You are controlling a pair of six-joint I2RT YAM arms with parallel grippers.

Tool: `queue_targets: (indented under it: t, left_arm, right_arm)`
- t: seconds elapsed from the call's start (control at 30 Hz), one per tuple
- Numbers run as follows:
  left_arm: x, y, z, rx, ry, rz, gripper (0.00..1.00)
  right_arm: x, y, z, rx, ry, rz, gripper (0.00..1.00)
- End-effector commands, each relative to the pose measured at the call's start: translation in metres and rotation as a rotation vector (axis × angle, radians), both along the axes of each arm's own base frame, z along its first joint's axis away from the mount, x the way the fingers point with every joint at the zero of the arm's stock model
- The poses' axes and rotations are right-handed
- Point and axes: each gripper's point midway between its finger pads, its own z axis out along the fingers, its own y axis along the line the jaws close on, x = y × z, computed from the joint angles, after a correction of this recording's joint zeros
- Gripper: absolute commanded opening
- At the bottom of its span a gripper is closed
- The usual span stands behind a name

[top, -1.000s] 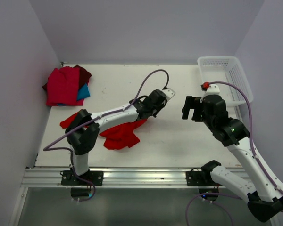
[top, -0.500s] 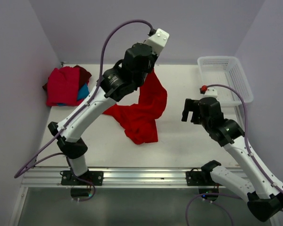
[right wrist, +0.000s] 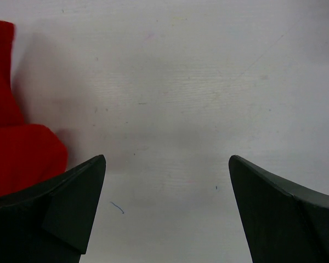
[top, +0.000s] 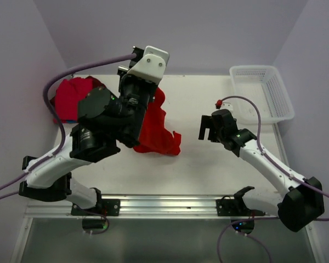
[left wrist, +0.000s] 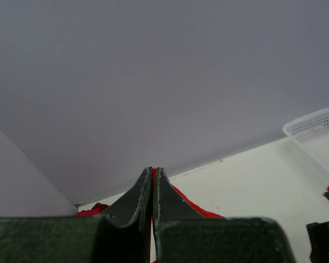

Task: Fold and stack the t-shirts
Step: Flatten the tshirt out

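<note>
My left gripper (left wrist: 153,171) is raised high over the table and shut on an edge of the large bright red t-shirt (top: 156,126). A strip of red cloth shows between its closed jaws. The shirt hangs from the left gripper (top: 145,98), and its lower end bunches on the table. A stack of folded t-shirts (top: 71,96) lies at the back left, partly hidden by the left arm. My right gripper (top: 205,129) stands open just right of the hanging shirt, low over bare table (right wrist: 167,159). The red t-shirt (right wrist: 11,153) shows left of its left finger.
A white mesh basket (top: 263,90) stands at the back right corner and also shows in the left wrist view (left wrist: 318,126). Grey walls close the table at the back and on both sides. A metal rail runs along the near edge by the arm bases.
The left arm has swung up and back toward the left, carrying the red t-shirt up off the table. The right arm has reached left and lower toward the hanging cloth, jaws still open.
</note>
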Motion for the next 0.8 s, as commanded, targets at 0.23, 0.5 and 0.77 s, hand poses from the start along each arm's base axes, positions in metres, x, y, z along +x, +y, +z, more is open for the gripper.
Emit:
queue_targets:
  t: [0.23,0.5,0.77]
  left_arm:
    - [-0.062,-0.033,0.022,0.097,-0.039,0.009,0.00]
    - [-0.104,-0.082,0.012,0.111,-0.041,-0.129,0.00]
    - [-0.114,-0.102,-0.007,0.138,-0.017,-0.163,0.00]
  right_arm:
    - [0.042,0.047,-0.016,0.123,-0.004,0.072,0.99]
    - [0.049,0.105,-0.012,0.295,0.005,0.314,0.99]
    - [0.036,0.194,0.010,0.654,0.059,0.710,0.99]
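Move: The red t-shirt's loose lower corner, hanging nearest the open right hand, lies about 10 cm to that hand's left, 3 cm back and some 7 cm lower; the white basket is roughly 17 cm ahead and 18 cm to the right, 8 cm below. The left hand already holds the shirt high up, so that corner is about 50 cm below it, 7 cm right and 1 cm ahead. The pile of shirts sits around 29 cm left and 19 cm ahead of the left hand, 52 cm down. The hanging red t-shirt, still pinched in the shut left fingers, is carried back and to the right, about 11 cm each way, staying high. The open right hand first dips and edges forward a few centimetres, then sweeps left towards the cloth, some 15 cm in all, turning counter-clockwise about 30 degrees while its left side rises; its fingers stay wide open. ##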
